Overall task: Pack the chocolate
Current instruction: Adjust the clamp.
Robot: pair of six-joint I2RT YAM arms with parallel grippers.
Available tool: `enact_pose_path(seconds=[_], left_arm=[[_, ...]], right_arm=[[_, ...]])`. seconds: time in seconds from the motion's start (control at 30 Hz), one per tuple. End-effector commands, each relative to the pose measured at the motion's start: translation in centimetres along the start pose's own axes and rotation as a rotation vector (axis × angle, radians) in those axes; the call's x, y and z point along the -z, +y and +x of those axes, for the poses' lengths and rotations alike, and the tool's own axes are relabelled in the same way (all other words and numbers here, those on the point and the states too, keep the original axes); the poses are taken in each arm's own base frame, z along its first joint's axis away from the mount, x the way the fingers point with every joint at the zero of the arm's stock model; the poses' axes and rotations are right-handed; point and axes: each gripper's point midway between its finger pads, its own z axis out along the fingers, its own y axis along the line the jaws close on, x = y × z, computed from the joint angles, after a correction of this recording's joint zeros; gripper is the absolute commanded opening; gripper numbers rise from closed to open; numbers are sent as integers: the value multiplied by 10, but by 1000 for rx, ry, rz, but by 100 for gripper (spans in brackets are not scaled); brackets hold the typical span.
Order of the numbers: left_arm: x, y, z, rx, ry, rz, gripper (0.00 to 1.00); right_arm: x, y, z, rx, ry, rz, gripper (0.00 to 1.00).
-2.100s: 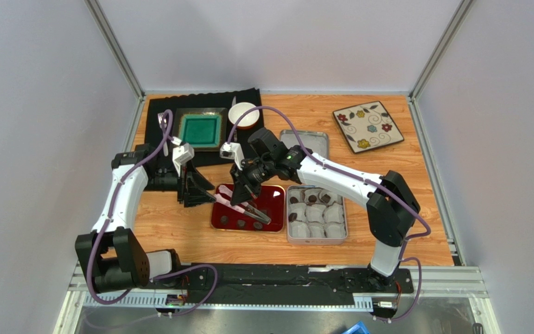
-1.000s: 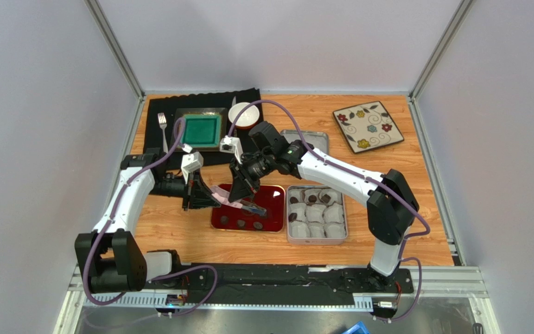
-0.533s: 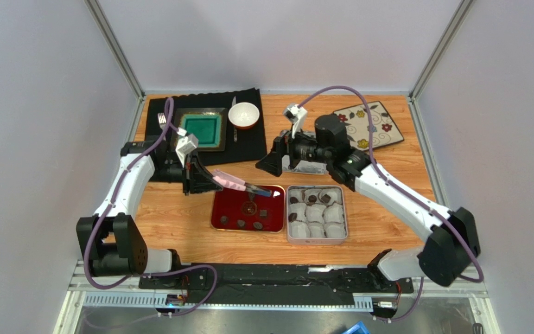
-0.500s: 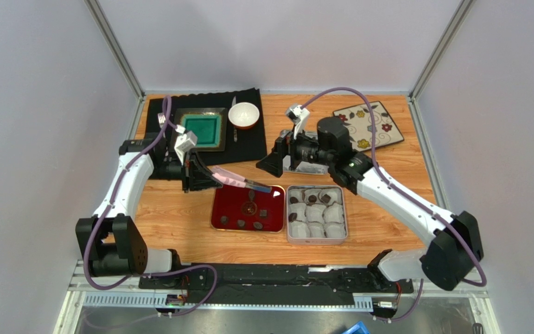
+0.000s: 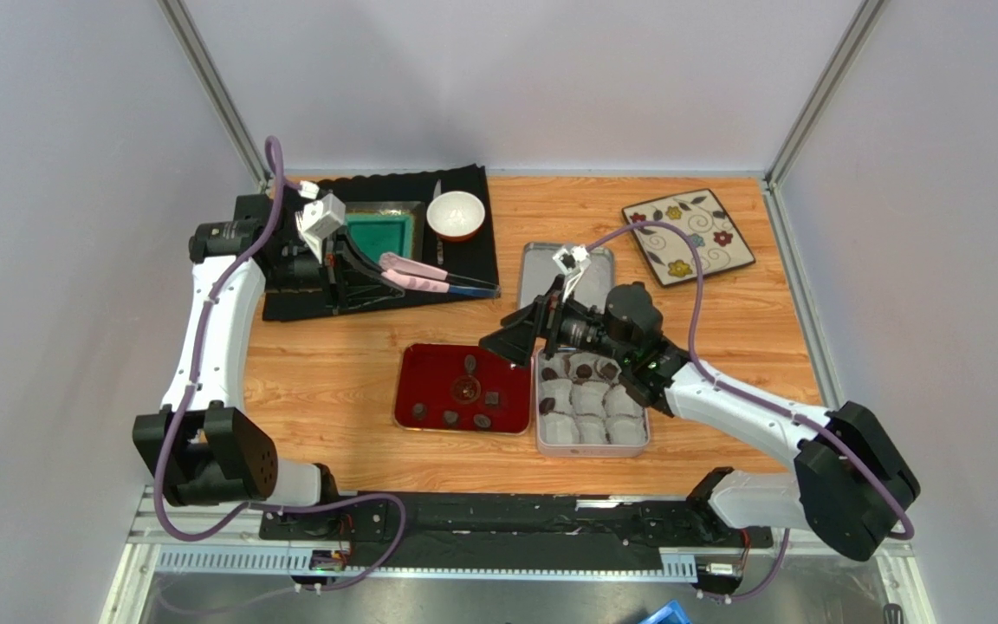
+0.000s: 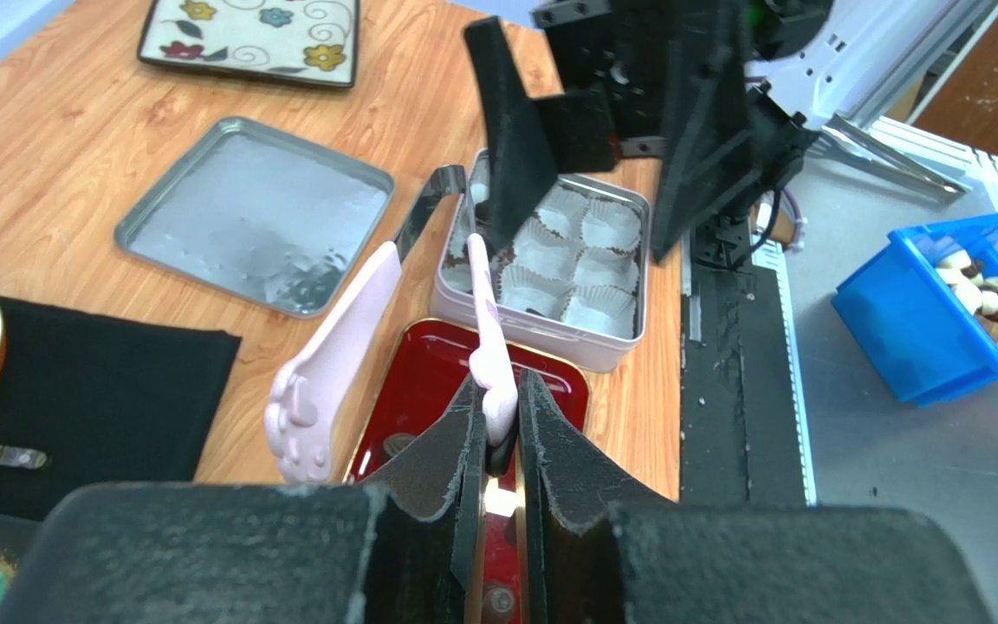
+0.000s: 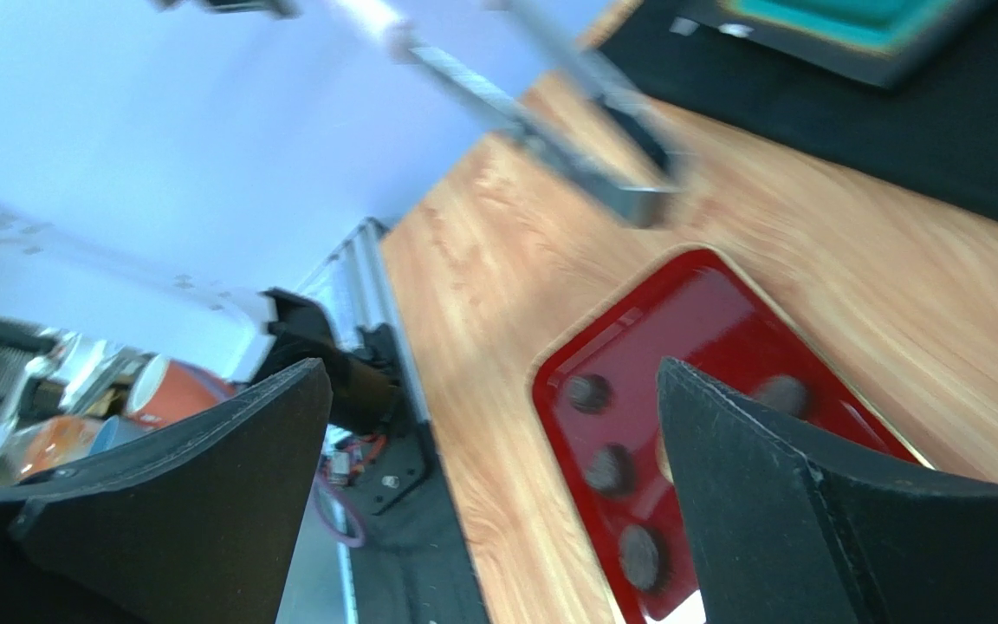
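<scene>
Several chocolate pieces lie on the red tray, seen blurred in the right wrist view as chocolate pieces. More sit in white paper cups along the far row of the tin. My left gripper is raised over the black cloth, shut on one arm of the pink tongs. In the left wrist view the gripper pinches that pink tongs arm. My right gripper hangs wide open and holds nothing, between the tray and the tin. Its wrist view shows the gripper above the red tray.
The tin's lid lies behind the tin. A floral plate is at the back right. A white bowl and a green plate rest on the black cloth. A blue bin stands off the table.
My right gripper let go of the tongs, opened wide, swung back-right, then came down beside the tin. My left arm carried the tongs up and back over the black cloth.
</scene>
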Motion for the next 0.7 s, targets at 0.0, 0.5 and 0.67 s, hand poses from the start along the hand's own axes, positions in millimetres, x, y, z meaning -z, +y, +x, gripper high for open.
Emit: enact_pose_path(seconds=[0.0,0.5,0.67], left_arm=[[0,-38,-58,120,-288,136,5],[6,-52,-81,118,-283,144,5],[7,-57,-82,116,-281,142,5]], right_arm=[[-19,53,-4,68,-59,-189,100],[-107,59,-62,-65,-608,-280,99],[-86,59,-99,-44,-730,-229,100]])
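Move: The tongs hang in the air from the left hand, their middle about 7 cm to its right and 1 cm ahead. From the empty, wide-open right hand, that middle is about 10 cm left, 5 cm ahead and 7 cm above. Beneath the right hand on the table, some 20 cm down, the red tray's middle is about 8 cm left and 1 cm ahead; the box of paper cups is 14 cm right and 2 cm back. The tongs stay pinched by one pink end in the left hand, which raises them some 2 cm. Towards them the right hand sweeps about 13 cm left across the red tray, first drawing back and dipping, then swinging forward and rising again beneath them, its fingertips tipping up almost 20 degrees. Its fingers stay wide open, and no grip on the tongs begins. ##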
